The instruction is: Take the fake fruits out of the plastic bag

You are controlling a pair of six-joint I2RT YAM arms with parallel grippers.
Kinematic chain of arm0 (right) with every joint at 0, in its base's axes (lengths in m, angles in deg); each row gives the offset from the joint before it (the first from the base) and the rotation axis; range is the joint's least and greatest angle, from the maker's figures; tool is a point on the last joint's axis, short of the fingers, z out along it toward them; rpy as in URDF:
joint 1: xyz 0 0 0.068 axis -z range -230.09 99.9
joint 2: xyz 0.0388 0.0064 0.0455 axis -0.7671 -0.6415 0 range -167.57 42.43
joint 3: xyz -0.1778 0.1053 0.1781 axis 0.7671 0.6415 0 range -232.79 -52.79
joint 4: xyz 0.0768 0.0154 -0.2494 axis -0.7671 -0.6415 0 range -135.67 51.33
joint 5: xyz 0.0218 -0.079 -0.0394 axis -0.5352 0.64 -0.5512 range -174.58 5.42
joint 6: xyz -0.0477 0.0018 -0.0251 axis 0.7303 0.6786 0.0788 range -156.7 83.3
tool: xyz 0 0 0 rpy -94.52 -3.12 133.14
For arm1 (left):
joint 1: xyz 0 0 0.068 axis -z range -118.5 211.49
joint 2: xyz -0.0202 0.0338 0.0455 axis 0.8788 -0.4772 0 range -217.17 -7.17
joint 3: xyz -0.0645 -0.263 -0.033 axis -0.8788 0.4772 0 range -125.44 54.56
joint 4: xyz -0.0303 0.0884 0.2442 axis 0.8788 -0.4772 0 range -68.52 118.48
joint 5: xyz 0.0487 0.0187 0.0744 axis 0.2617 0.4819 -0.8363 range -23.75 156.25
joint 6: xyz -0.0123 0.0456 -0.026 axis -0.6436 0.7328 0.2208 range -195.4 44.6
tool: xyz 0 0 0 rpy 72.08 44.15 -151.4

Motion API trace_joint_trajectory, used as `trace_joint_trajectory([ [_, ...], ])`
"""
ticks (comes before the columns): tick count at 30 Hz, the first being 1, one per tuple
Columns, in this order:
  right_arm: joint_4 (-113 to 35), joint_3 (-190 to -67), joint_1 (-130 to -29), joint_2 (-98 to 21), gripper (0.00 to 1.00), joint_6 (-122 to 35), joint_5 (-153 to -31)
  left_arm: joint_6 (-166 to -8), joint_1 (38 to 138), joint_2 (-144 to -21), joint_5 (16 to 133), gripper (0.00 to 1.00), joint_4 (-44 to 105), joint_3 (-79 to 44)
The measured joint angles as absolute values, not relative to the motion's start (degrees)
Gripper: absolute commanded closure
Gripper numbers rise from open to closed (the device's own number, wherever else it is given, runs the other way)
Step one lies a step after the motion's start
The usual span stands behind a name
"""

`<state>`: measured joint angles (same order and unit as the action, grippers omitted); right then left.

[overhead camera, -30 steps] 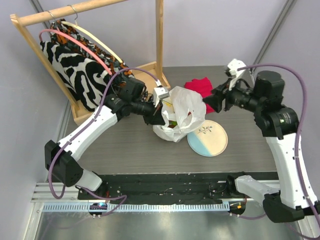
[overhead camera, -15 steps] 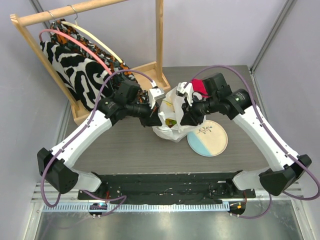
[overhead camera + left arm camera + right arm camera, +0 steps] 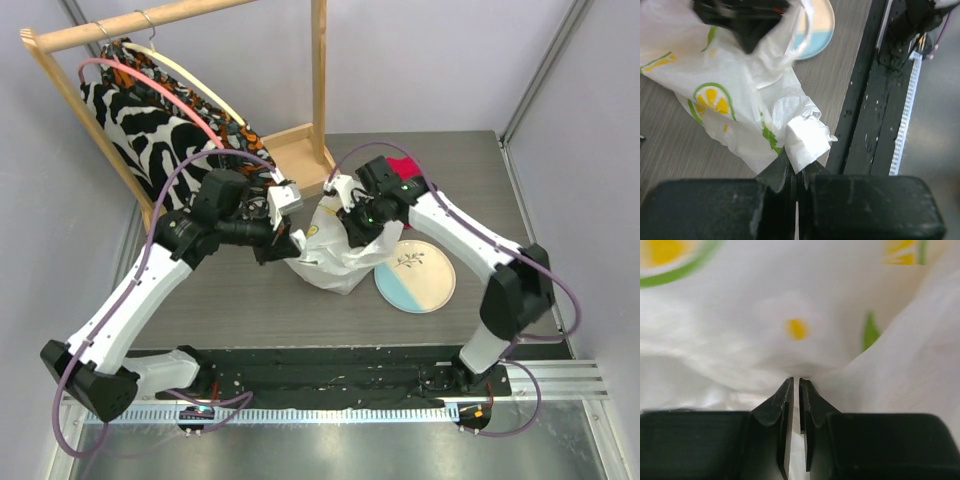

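The white plastic bag (image 3: 335,255) with citrus prints lies crumpled mid-table. My left gripper (image 3: 287,238) is at its left side, shut on a folded flap of the film (image 3: 807,142); in the left wrist view the jaws (image 3: 796,167) pinch that flap, and the bag (image 3: 735,95) spreads away from them. My right gripper (image 3: 355,225) presses into the bag's top from the right. In its wrist view the fingertips (image 3: 795,382) are nearly together, with thin white film (image 3: 800,340) beyond them. The fake fruits are hidden; only printed slices show.
A round white and blue plate (image 3: 415,275) lies just right of the bag. A red cloth (image 3: 405,167) sits behind the right arm. A wooden clothes rack (image 3: 320,90) with zebra fabric (image 3: 140,130) stands at the back left. A black rail (image 3: 875,125) runs along the near edge.
The right arm swung in from the right to the bag's top and its jaws closed to a narrow gap. The left gripper drew the bag's edge leftward; the bag mouth collapsed, hiding the contents.
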<state>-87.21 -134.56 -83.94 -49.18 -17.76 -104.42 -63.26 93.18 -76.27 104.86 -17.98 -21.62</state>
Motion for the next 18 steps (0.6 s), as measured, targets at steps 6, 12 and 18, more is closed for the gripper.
trace_joint_trajectory([
  [6,-83.9,-147.6,-79.6,-63.5,0.83,-21.1,-98.1,-57.6,92.5,-71.3,104.6,1.0,-23.7,-17.4],
  [12,-78.5,-155.5,-78.1,-66.1,0.66,-23.1,-88.7,-56.0,91.9,-70.5,103.6,0.99,-24.1,-14.3],
  [18,-79.1,-157.5,-79.5,-63.9,0.38,-23.2,-87.1,-60.2,91.8,-72.6,103.4,0.94,-19.9,-13.1],
])
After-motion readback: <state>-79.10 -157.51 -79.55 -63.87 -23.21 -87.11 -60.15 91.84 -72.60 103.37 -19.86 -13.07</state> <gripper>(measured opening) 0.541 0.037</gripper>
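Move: The plastic bag lies right under my right hand, its middle about 4 cm to the left, 1 cm back and 5 cm lower. The red cloth is some 16 cm ahead and 14 cm to the right, the plate roughly 9 cm back and 18 cm right, both about 10 cm lower. My left hand already pinches a gathered corner; the bag's middle lies about 12 cm to its right, 3 cm ahead and 15 cm below. I sweep my right hand about 15 cm forward over the bag, from beside its film towards the far side of the mouth, dipping slightly, then rising, while the hand turns clockwise and its fingers swing up and out, nearly 30 degrees in all; the almost shut fingers open to about half. My left hand keeps its pinch on the corner, easing back and left, then sinking to some 5 cm lower. ##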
